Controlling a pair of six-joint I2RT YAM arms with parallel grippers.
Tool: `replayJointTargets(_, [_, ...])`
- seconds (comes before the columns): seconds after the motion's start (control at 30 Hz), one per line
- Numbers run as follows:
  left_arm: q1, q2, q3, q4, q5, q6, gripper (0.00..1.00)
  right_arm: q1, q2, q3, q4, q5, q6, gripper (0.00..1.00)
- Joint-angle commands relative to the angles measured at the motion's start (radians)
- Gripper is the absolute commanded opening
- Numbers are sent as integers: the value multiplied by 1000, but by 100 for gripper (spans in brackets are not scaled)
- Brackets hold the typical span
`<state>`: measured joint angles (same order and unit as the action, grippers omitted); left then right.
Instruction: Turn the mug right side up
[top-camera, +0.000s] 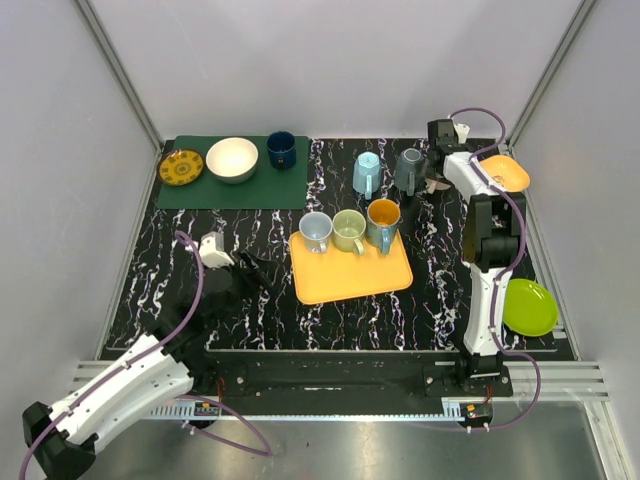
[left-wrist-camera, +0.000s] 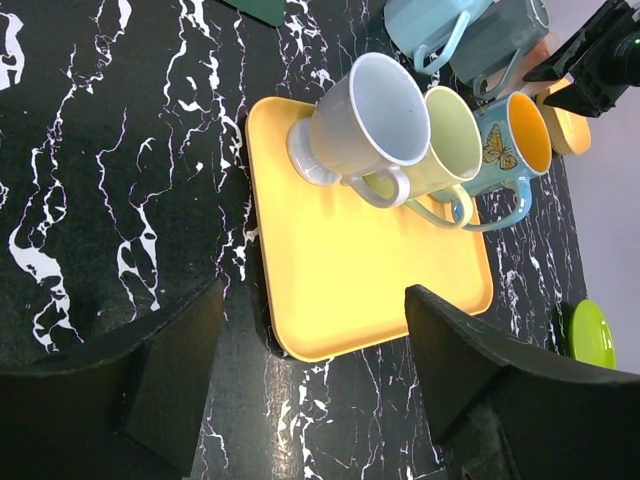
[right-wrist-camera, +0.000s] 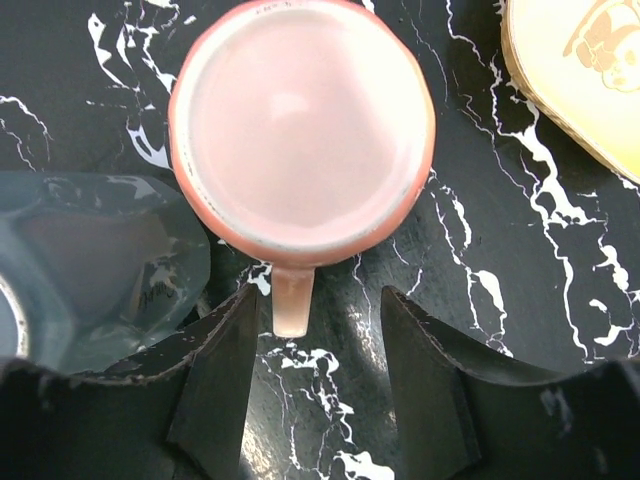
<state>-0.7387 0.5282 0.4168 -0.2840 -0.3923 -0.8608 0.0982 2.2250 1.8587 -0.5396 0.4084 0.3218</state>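
In the right wrist view a pink mug (right-wrist-camera: 300, 130) stands upside down on the black marbled table, its flat base facing up. Its handle (right-wrist-camera: 291, 300) points toward my right gripper (right-wrist-camera: 320, 320). That gripper is open, and the handle sits between the fingers, close to the left one with a gap on the other side. From the top camera the right gripper (top-camera: 435, 182) covers the mug at the back right. My left gripper (top-camera: 250, 268) hangs open over bare table, by the near left corner of the yellow tray (left-wrist-camera: 350, 280).
Three upright mugs (top-camera: 349, 230) stand on the yellow tray (top-camera: 350, 275). A light blue mug (top-camera: 367, 173) and a dark grey mug (top-camera: 408, 169) stand just left of the right gripper. An orange plate (top-camera: 510, 172), a green plate (top-camera: 529, 307) and a green mat (top-camera: 235, 185) with dishes surround them.
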Motion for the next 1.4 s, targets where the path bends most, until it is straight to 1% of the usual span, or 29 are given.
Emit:
replayJointTargets(0.0, [4,21,28,57,12,20,76,0,13,30,88,46,29,57])
replayJointTargets(0.3, [4,56,27,75,15,16,75,-5,67,56,110,63,29,53])
replayJointTargets(0.4, [2,69,24,85,20,11,75,-11,61,45,134,55,34,49])
replayJointTargets(0.47, [4,81,22,95,27,9,75,-12,61,46,135,50,34,41])
replayJointTargets(0.57, [2,96,23,109,36,8,75,-15,59,43,136,49,31,38])
replayJointTargets(0.6, [4,99,25,109,38,8,75,-17,59,42,139,46,28,33])
replayJointTargets(0.67, [4,105,28,109,43,6,75,-20,59,40,136,41,28,29])
replayJointTargets(0.7, [4,107,28,109,44,6,75,-25,58,37,138,37,28,24])
replayJointTargets(0.8, [4,107,27,109,47,5,75,-29,52,27,136,29,23,14])
replayJointTargets(0.83, [4,107,27,108,47,3,75,-29,47,22,136,27,22,8])
replayJointTargets(0.93, [4,102,23,112,55,-1,75,-32,29,1,135,30,20,0])
replayJointTargets(1.03, [4,102,20,115,62,-7,75,-35,-4,-33,128,24,28,0])
replayJointTargets(1.1, [4,99,17,120,67,-10,74,-34,-34,-84,128,36,40,0])
replayJointTargets(1.23, [4,96,8,140,76,-17,74,-32,-183,-214,167,69,60,0])
replayJointTargets(1.37, [4,96,16,160,93,-21,73,-34,-313,-335,179,58,63,0])
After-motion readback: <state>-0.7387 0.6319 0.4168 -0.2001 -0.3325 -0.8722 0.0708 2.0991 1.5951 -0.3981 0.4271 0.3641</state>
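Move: The upside-down pink mug is just beyond my right hand, its middle about 7 cm ahead, 2 cm to the right and 3 cm lower, with its handle pointing back between my open fingertips. Level with that mug, the grey mug stands some 10 cm to its left and the yellow dish lies roughly 17 cm to its right. From my left hand the pink mug is far off, about 40 cm ahead, 52 cm right and 11 cm lower. I ease my right hand about 2 cm forward and 2 cm down around the pink mug's handle, close my fingers and pinch it between the pads. Keeping that grip, and drifting slightly right, I draw the mug about 5 cm straight back towards me, away from the table's far edge, rising barely half a centimetre. ##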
